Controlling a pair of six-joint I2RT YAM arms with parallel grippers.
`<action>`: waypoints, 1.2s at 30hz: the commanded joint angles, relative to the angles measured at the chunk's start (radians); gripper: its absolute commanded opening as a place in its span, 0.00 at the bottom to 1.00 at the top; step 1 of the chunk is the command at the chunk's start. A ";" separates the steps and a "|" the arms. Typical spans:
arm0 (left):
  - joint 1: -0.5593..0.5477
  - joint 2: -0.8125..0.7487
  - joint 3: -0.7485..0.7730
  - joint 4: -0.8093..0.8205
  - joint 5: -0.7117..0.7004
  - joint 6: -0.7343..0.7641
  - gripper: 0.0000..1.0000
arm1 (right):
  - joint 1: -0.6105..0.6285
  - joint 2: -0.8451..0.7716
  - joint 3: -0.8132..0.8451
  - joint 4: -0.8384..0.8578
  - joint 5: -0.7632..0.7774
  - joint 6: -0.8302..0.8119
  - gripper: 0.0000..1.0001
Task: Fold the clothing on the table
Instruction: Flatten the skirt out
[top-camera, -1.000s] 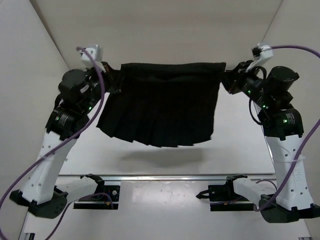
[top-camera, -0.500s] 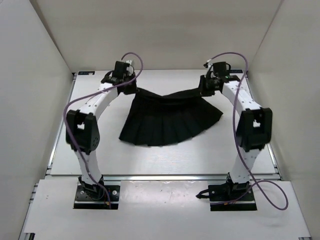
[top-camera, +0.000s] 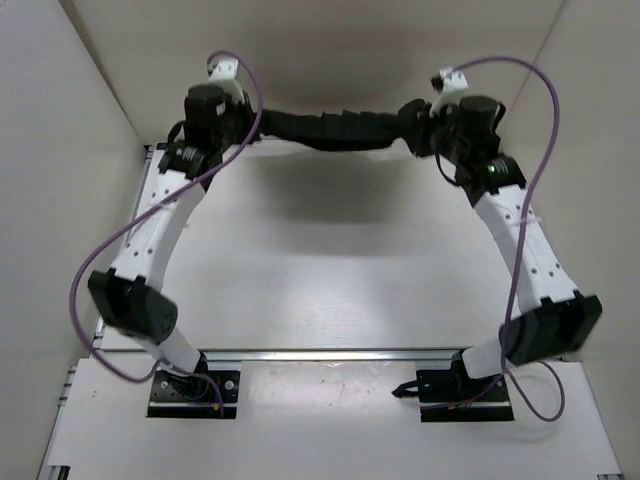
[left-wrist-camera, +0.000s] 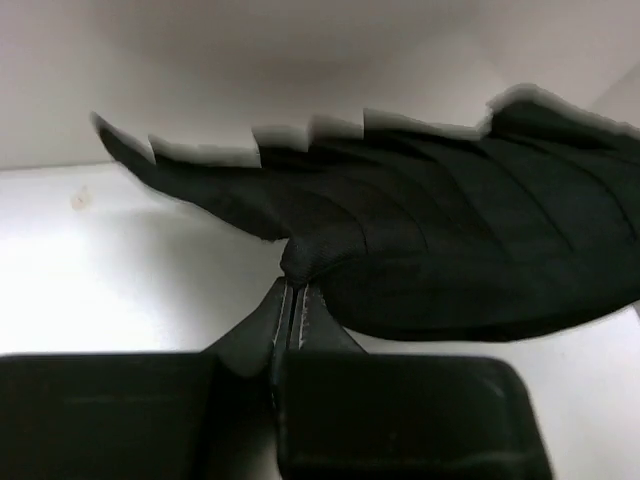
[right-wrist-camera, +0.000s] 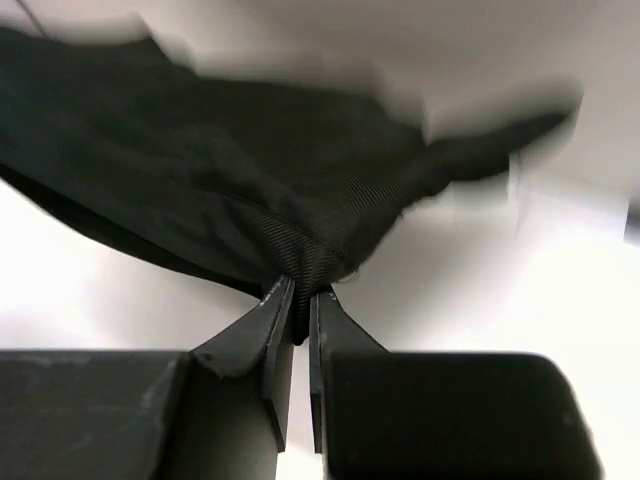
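Observation:
The clothing (top-camera: 340, 130) is a black pleated garment, stretched as a bunched band between my two grippers above the far end of the table (top-camera: 330, 270). My left gripper (top-camera: 258, 122) is shut on its left end, and my right gripper (top-camera: 416, 126) is shut on its right end. In the left wrist view the fingertips (left-wrist-camera: 292, 285) pinch a fold, and the clothing (left-wrist-camera: 450, 250) fans out to the right. From the right wrist, the gripper (right-wrist-camera: 300, 292) is seen clamping a ribbed edge of the clothing (right-wrist-camera: 200, 190), which spreads to the left.
White walls close in the table on the left (top-camera: 60, 200), right (top-camera: 590, 180) and back. A silver rail (top-camera: 330, 353) runs along the near edge by the arm bases. The garment's shadow (top-camera: 330, 195) falls on the far tabletop.
The garment has left the table, where it lay fanned out, and now hangs as a narrow band in the air. Both arms have risen and reached further back, still gripping it.

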 joint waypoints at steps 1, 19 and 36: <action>-0.021 -0.153 -0.345 0.030 -0.001 0.028 0.00 | -0.047 -0.127 -0.321 0.118 0.015 0.026 0.00; -0.055 -0.413 -0.307 -0.079 -0.145 -0.021 0.00 | 0.045 -0.119 -0.080 -0.203 0.020 -0.018 0.00; 0.026 0.304 0.121 -0.050 0.009 -0.075 0.00 | -0.062 0.521 0.499 -0.237 -0.040 0.077 0.00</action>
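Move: Both grippers hold the black skirt's edge high over the table, with its loose part flung out ahead. The bare patch of table where it is to lie is about 35 cm below the left hand, 8 cm nearer the base and 17 cm to its right; from the right hand it is about 37 cm below, 8 cm back and 18 cm to the left. The skirt's middle floats about 8 cm ahead of both hands, 5 cm lower, roughly midway between them. Keeping the skirt's edge pinched and stretched between them, both hands whip it back towards the base and down about 20 cm, then swing up and forward again to nearly their starting height. From there they drop fast towards the table with the fingers tipping down, still easing forward, and finish nearly 30 cm below where they began and some 40 degrees steeper, the right hand also about 5 cm farther out. ##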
